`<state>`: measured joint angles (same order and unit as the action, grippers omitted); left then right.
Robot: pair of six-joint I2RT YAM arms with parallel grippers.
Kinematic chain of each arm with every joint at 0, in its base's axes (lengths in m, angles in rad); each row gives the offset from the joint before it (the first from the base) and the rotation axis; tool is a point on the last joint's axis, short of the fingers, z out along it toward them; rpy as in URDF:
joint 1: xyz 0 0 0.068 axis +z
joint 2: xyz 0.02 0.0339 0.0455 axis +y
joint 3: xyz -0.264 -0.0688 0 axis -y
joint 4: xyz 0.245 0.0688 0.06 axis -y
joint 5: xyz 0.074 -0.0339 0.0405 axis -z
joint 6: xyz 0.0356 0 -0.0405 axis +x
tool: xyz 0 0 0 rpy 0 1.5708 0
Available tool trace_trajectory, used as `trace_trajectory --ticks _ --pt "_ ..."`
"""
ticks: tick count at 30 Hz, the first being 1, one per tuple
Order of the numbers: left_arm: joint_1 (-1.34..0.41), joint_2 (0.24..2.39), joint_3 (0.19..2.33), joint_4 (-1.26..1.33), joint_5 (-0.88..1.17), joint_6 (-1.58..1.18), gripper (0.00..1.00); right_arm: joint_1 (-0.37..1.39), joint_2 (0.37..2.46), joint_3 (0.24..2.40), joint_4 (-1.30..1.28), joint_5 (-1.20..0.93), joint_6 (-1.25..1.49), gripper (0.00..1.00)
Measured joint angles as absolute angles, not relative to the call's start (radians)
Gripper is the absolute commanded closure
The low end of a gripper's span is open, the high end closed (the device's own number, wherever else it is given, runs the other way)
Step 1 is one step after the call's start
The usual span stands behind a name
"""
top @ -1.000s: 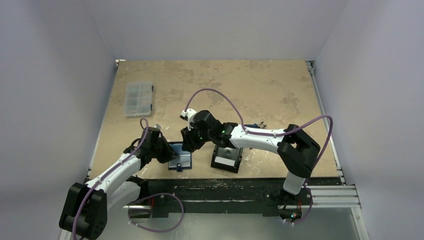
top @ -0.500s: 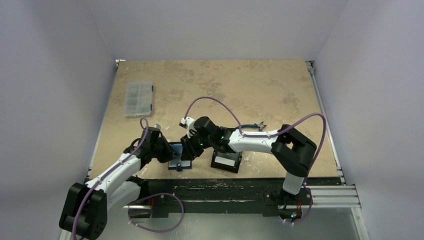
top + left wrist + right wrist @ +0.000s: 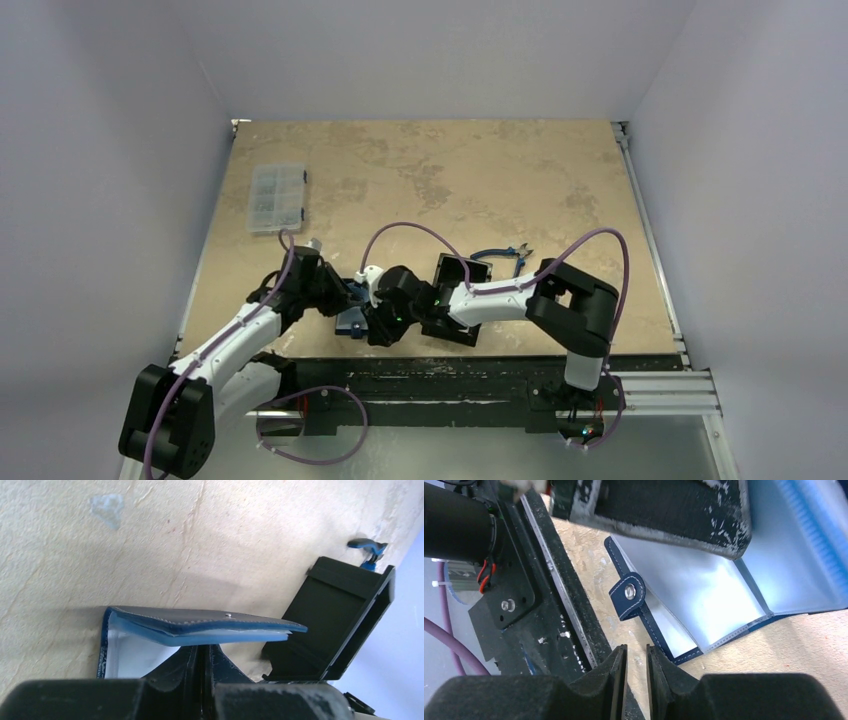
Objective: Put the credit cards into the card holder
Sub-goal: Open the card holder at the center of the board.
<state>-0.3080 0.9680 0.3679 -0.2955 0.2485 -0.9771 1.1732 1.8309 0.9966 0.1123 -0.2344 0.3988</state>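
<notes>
The card holder [image 3: 350,322] lies open near the table's front edge, navy outside and pale shiny blue inside [image 3: 704,595], its snap tab [image 3: 628,594] pointing toward the edge. One flap [image 3: 200,620] is raised off the table. My left gripper [image 3: 202,650] is shut, its tips pinching that flap's inner edge; from above the left gripper [image 3: 340,298] is at the holder's left side. My right gripper [image 3: 636,652] hovers over bare table just in front of the holder, jaws narrowly apart with nothing between them; from above it [image 3: 378,325] is at the holder's right. The credit cards are out of view.
A black box-shaped tray [image 3: 462,272] stands right of the holder under my right forearm, also in the left wrist view [image 3: 340,610]. Blue-handled pliers [image 3: 505,254] lie behind it. A clear compartment box [image 3: 276,197] sits far left. The table's dark front rail [image 3: 559,605] is close by.
My right gripper has swung down from behind the card holder to its front right corner, and its jaws have narrowed. The left gripper has held its place.
</notes>
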Motion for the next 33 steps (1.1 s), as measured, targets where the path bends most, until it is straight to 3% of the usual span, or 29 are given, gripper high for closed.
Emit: trace_trajectory --ticks 5,8,12,17,22,33 --pt "-0.308 1.03 0.389 -0.247 0.25 -0.986 1.0 1.169 1.831 0.963 0.155 -0.222 0.404 0.71" --pt "-0.308 1.06 0.391 -0.236 0.247 -0.985 1.0 1.169 1.826 0.958 0.155 -0.215 0.411 0.66" --pt "-0.308 1.069 0.392 -0.232 0.23 -0.984 1.0 1.158 1.766 0.941 0.144 -0.197 0.432 0.52" --pt "-0.308 1.076 0.401 -0.225 0.22 -0.98 1.0 1.103 1.698 0.96 0.147 -0.173 0.453 0.48" --pt "-0.308 1.076 0.402 -0.223 0.217 -0.976 1.0 1.06 1.703 1.013 0.128 -0.15 0.477 0.37" --pt "-0.308 1.078 0.402 -0.222 0.216 -0.976 1.0 0.987 1.765 1.129 0.085 -0.182 0.574 0.3"
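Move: The card holder stands half open with its far flap raised; its middle is about 5 cm ahead of the right hand, 4 cm to its left and a centimetre below. It lies right at the left hand's shut fingertips, some 1 cm back and 1 cm below. From the right hand the black box sits about 8 cm ahead and 17 cm to the right, and the pliers some 14 cm ahead and 27 cm to the right. From beside the card holder's near edge the right hand first dips slightly, then sweeps forward about 10 cm and up about 8 cm past the holder's right side, its fingers spreading from a narrow gap to well open while the hand turns clockwise some 20 degrees. The left hand, shut, keeps its fingertips inside the fold and eases forward about 2 cm, rising a touch and then settling onto the inner face. ##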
